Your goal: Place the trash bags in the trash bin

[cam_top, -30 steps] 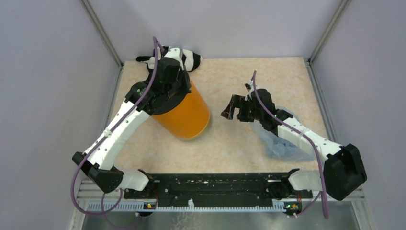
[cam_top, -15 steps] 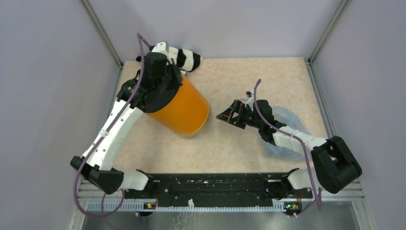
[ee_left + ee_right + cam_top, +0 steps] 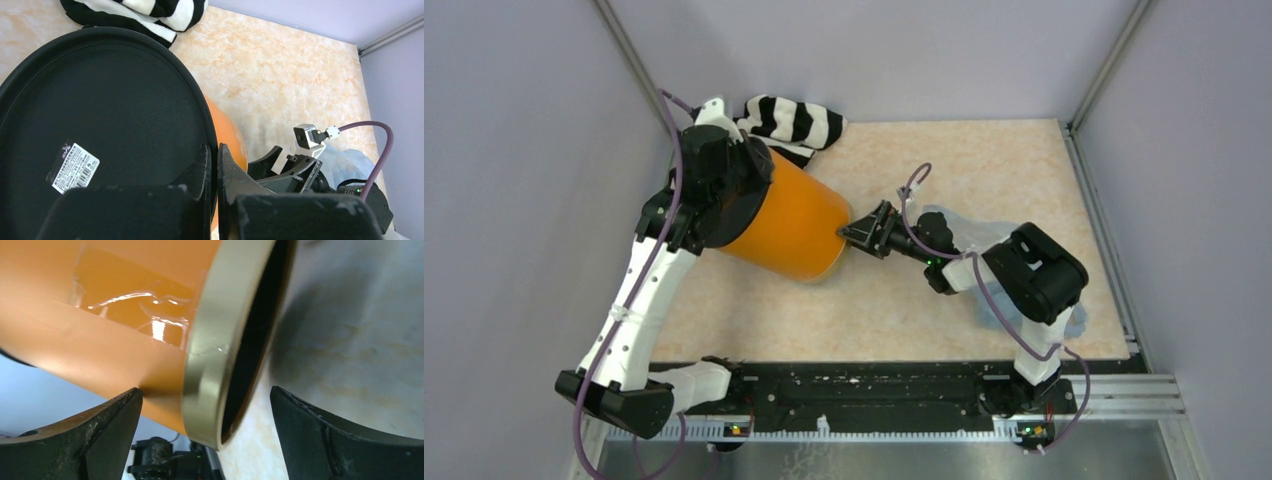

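The orange trash bin is tilted, its black mouth facing up and left. My left gripper is shut on its rim; in the left wrist view the fingers pinch the black rim, one inside the black interior and one outside. My right gripper is open and empty at the bin's base; in the right wrist view it straddles the bin's pale bottom ring. The light-blue trash bag lies on the table under my right arm and shows in the left wrist view.
A black-and-white striped cloth lies at the back by the wall, behind the bin, and shows in the left wrist view. The enclosure walls and metal posts close in left, right and back. The black rail runs along the front.
My left arm has swung the bin's mouth to the left and tilted it further, uncovering the striped cloth. My right gripper has moved left and down to the bin's base, still open.
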Tool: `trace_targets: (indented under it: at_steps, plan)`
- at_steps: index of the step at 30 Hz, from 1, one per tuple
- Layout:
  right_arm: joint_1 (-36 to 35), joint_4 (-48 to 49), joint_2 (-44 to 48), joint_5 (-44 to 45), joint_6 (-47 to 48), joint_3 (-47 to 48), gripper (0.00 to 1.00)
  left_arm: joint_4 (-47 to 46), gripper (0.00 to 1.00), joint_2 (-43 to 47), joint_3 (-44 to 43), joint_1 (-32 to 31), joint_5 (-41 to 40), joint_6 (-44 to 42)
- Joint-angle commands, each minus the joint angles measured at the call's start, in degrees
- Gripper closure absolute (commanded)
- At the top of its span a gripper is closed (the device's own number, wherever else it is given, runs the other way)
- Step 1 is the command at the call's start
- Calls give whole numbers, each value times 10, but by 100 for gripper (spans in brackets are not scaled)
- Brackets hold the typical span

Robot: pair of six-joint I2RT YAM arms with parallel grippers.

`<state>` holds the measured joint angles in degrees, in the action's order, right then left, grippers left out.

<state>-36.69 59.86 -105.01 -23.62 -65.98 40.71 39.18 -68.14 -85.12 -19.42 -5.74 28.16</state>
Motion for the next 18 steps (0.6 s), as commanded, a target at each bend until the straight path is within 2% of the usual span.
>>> trace_targets:
  at_steps: [1,4,10,15,18]
  plan:
    - [-12,177,-36,-11,-59,52,2,44,100,-5,34,22,3,-24]
    - [-13,197,-29,-11,-65,64,5,39,100,-2,48,42,20,-24]
    - [-14,236,-8,-17,-105,81,17,2,100,-7,78,71,55,-19]
    - [-13,250,-5,-31,-140,107,36,-17,100,-18,84,78,80,-15]
    - [-13,236,7,-35,-148,117,43,-30,100,-22,89,81,91,-8]
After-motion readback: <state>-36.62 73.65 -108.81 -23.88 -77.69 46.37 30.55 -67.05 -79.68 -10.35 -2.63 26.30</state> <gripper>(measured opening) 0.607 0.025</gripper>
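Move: The right hand's open fingers are just short of the trash bin's near bottom rim, which is about 3 cm to the left, 1 cm ahead and 4 cm above; the blue trash bag spreads some 35 cm to the right and 7 cm back, 11 cm below. The left hand still grips the bin's mouth rim. From it the bin's middle is roughly 6 cm back and 12 cm down, level sideways, and the striped cloth about 22 cm ahead, 33 cm down. Up first, by about 7 cm with a little forward and left, the right hand rises at the bin's bottom rim, rolling some 15 degrees left side up and closing its wide-open fingers by over a third around that rim, one in the hollow of the base, one outside. The left hand keeps its pinch on the mouth rim and draws it left about 4.5 cm and somewhat forward, turning slightly counter-clockwise. ##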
